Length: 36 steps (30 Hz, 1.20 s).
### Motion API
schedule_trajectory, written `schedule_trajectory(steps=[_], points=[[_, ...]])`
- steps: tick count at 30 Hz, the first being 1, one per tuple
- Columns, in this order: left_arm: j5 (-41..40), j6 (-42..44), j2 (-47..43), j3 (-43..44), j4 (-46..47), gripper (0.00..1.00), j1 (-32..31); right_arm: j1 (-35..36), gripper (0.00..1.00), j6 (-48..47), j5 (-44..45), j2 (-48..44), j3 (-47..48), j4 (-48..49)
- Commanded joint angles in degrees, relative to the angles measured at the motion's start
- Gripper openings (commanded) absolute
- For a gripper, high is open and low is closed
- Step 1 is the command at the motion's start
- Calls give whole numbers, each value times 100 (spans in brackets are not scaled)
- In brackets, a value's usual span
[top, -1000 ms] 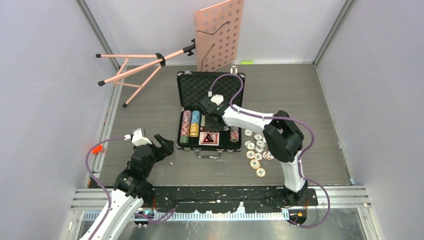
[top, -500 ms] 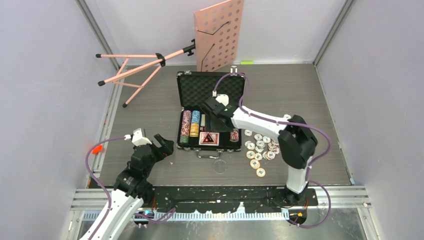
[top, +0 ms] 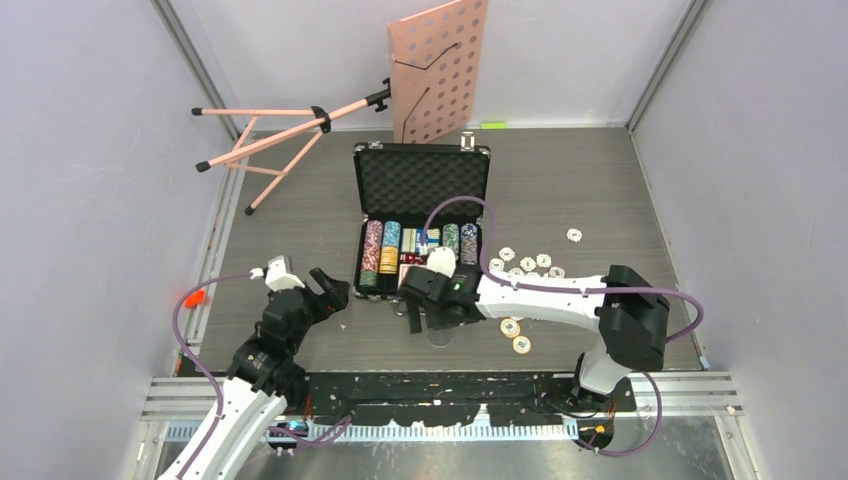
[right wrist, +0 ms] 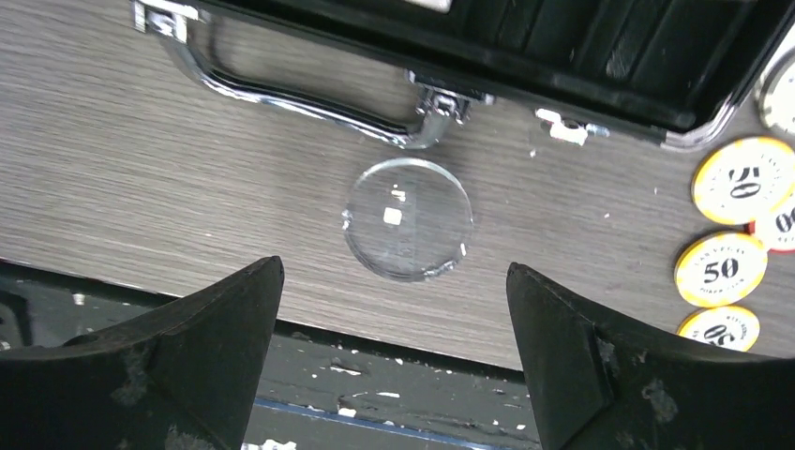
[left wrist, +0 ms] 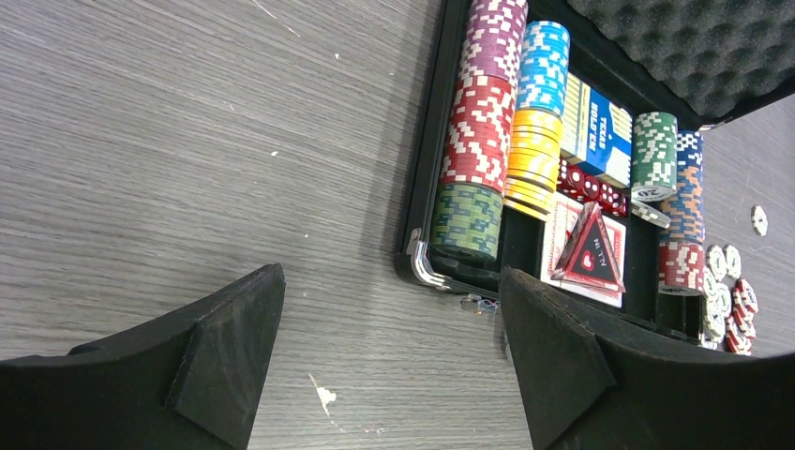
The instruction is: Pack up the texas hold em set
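The black case [top: 421,215] lies open mid-table, its foam lid [top: 420,180] toward the back. Its tray holds striped chip stacks [left wrist: 480,122], a blue card deck [left wrist: 600,131], red dice [left wrist: 586,183] and a red triangular marker [left wrist: 589,253]. Loose chips [top: 520,270] lie on the table right of the case, some yellow ones [right wrist: 743,180] near its front corner. My right gripper [top: 420,308] [right wrist: 394,270] hovers open and empty over the table just in front of the case handle [right wrist: 309,98]. My left gripper [top: 332,290] [left wrist: 391,277] is open and empty, left of the case's near left corner.
A clear round disc [right wrist: 408,217] [top: 439,333] lies on the table in front of the handle. A pink perforated music stand [top: 440,70] leans at the back, its tripod [top: 280,135] lying at the back left. The table's near edge [right wrist: 394,347] runs just below the disc.
My right arm pulled back out of the case tray to the near side of the handle, and its jaws opened wide. The left arm stayed still.
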Motion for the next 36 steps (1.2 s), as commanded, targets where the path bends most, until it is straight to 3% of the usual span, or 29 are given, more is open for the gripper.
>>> schedule_trajectory(steps=[1,9,17,29,36], points=[[57,129,62,1,341,87,-11,117,96,524,145,-76,-186,29],[40,129,32,3,307,87,-9,185,96,513,-14,397,-354,347],[31,129,40,3,316,87,-9,178,89,654,-165,608,-712,794],[34,129,40,3,316,87,-16,169,56,590,-26,274,-498,626],[31,129,40,3,314,87,-9,36,55,254,150,1,246,160]])
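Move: The clear round disc lies flat on the table about 7 cm below the right hand, some 2 cm back and 1 cm to its right. The case's metal handle is roughly 3 cm ahead and 4 cm to the left of that hand; the nearest yellow-edged chip is about 17 cm to the right and 1 cm back. From the idle left hand the disc lies some 22 cm right, 11 cm back and 8 cm lower. The clear disc is taken edge to edge: the right hand sinks about 6 cm onto it, easing some 2 cm back, with a slight wrist tilt. The open fingers narrow at the bottom until they pinch opposite sides of its rim, then the hand starts up, rising roughly 2 cm with the grip kept. ##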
